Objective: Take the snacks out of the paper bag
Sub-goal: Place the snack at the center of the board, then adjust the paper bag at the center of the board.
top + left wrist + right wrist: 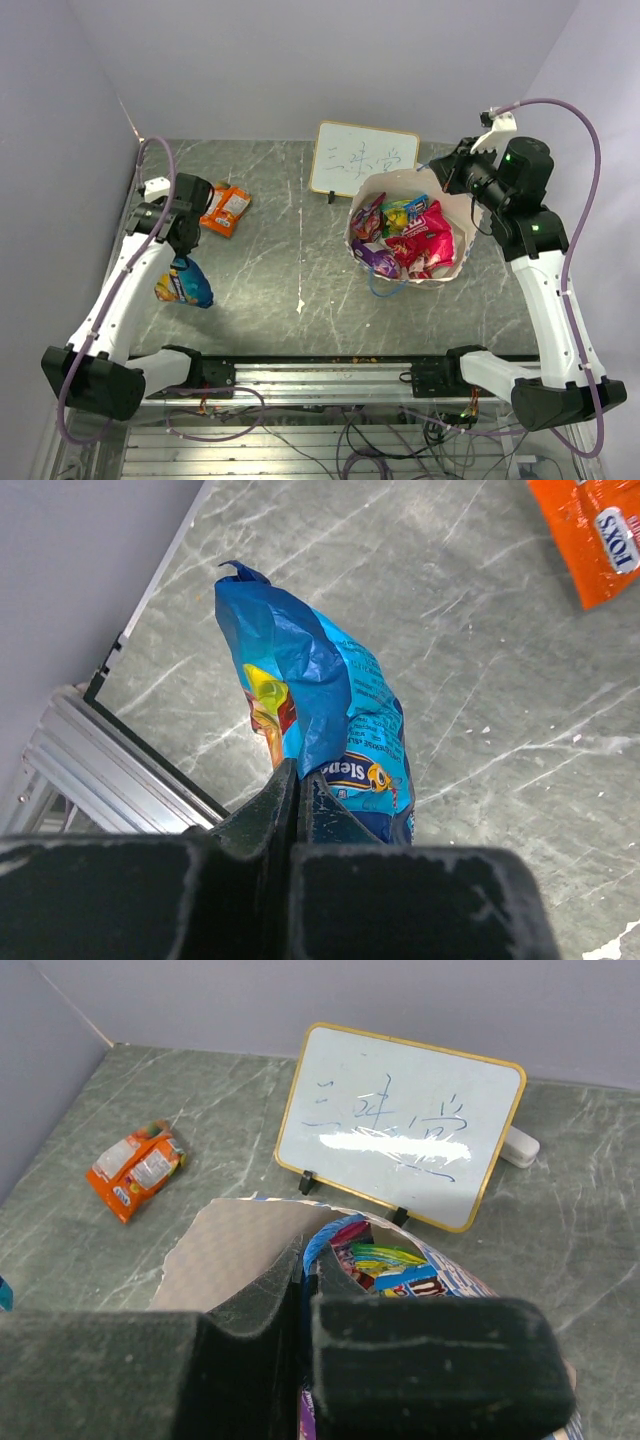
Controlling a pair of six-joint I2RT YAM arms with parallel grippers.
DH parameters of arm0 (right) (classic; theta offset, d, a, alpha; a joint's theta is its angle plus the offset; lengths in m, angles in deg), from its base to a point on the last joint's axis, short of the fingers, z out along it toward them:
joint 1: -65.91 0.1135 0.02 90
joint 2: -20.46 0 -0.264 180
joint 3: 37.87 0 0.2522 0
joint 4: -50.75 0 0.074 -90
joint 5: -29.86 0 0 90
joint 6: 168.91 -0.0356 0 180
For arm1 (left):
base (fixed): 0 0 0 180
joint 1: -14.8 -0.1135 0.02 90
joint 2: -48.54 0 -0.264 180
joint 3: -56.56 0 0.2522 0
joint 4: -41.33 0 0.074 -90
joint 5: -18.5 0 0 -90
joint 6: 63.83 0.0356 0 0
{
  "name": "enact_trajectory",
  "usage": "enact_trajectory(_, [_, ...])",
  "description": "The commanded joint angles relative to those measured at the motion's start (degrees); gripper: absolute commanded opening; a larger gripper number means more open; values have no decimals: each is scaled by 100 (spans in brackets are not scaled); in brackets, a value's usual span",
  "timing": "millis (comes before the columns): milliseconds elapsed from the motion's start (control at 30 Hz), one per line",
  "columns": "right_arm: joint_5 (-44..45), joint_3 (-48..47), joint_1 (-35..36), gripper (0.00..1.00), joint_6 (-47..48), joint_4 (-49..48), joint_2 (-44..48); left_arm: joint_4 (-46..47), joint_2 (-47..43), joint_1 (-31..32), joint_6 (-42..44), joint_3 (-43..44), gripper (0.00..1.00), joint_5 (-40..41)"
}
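Note:
My left gripper [184,255] is shut on the top edge of a blue snack packet [186,284], which hangs above the table at the left; the left wrist view shows the packet [335,695] dangling from the closed jaws [298,772]. An orange packet [226,208] lies flat on the table further back. The cream paper bag [452,268] stands right of centre, mouth open, with pink-red, purple and yellow-green snacks [415,240] inside. My right gripper [441,178] is shut on the bag's blue cord handle [326,1231] at its far rim, jaws [308,1262] closed.
A white signboard [362,160] with a yellow frame stands just behind the bag, close to my right gripper. Grey walls close the table at the back and left. A metal rail [330,375] runs along the near edge. The bag's other blue handle [384,291] droops at its front.

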State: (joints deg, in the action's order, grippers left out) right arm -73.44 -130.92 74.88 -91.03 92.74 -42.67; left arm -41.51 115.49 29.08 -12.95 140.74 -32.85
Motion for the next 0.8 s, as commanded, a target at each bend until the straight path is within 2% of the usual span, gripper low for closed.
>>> enact_trajectory(0, [-7, -122, 14, 0, 156, -58, 23, -80, 96, -84, -378, -54, 7, 118])
enact_trajectory(67, [8, -61, 19, 0, 220, -79, 43, 185, 396, -132, -239, -185, 7, -18])
enact_trajectory(167, [62, -34, 17, 0, 260, -73, 40, 1164, 1088, -181, 462, -434, 7, -634])
enact_trajectory(200, [65, -38, 17, 0, 256, -69, 29, 1455, 1452, -195, 639, -349, 7, -994])
enact_trajectory(267, [23, -66, 15, 0, 231, -73, 0, 1273, 2279, -198, 618, 244, 7, -1206])
enact_trajectory(333, [-39, -102, 16, 0, 221, -57, -44, 1219, 2670, -189, 588, 676, 10, -1521])
enact_trajectory(367, [-68, -112, 17, 0, 205, -59, -63, 1368, 2633, -189, 550, 691, 16, -1773])
enact_trajectory(433, [-124, -97, 12, 0, 150, -87, -97, 1769, 2344, -172, 490, 479, 34, -2330])
enact_trajectory(567, [-427, -96, 14, 0, 142, -123, -170, 1893, 1962, -176, 375, 219, 69, -2728])
enact_trajectory(667, [-630, -49, 17, 0, 271, -148, -183, 1928, 1718, -180, 483, 157, 86, -2946])
enact_trajectory(700, [-678, -25, 17, 0, 324, -151, -182, 1981, 1623, -180, 536, 127, 95, -3042])
enact_trajectory(733, [-717, -6, 12, 0, 380, -147, -186, 2038, 1539, -180, 570, 105, 100, -3126])
enact_trajectory(767, [-744, -4, 14, 0, 445, -108, -194, 2097, 1433, -180, 580, 78, 100, -3188])
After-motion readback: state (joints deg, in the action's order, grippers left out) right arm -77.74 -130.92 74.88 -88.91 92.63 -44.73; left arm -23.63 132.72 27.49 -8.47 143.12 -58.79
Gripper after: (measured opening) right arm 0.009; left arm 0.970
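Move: The left hand still pinches the blue snack's top; its middle hangs about 5 cm back and 8 cm below. The bare spot it goes to lies some 3 cm back, 2 cm right and 19 cm below, with the orange snack about 11 cm ahead, 6 cm right and equally low. From the right hand, at the paper bag, that spot is roughly 45 cm left, 13 cm back and 36 cm down. The left hand sinks about 11 cm, swinging forward-right, opens wide to release the blue snack, then rises 5 cm. ##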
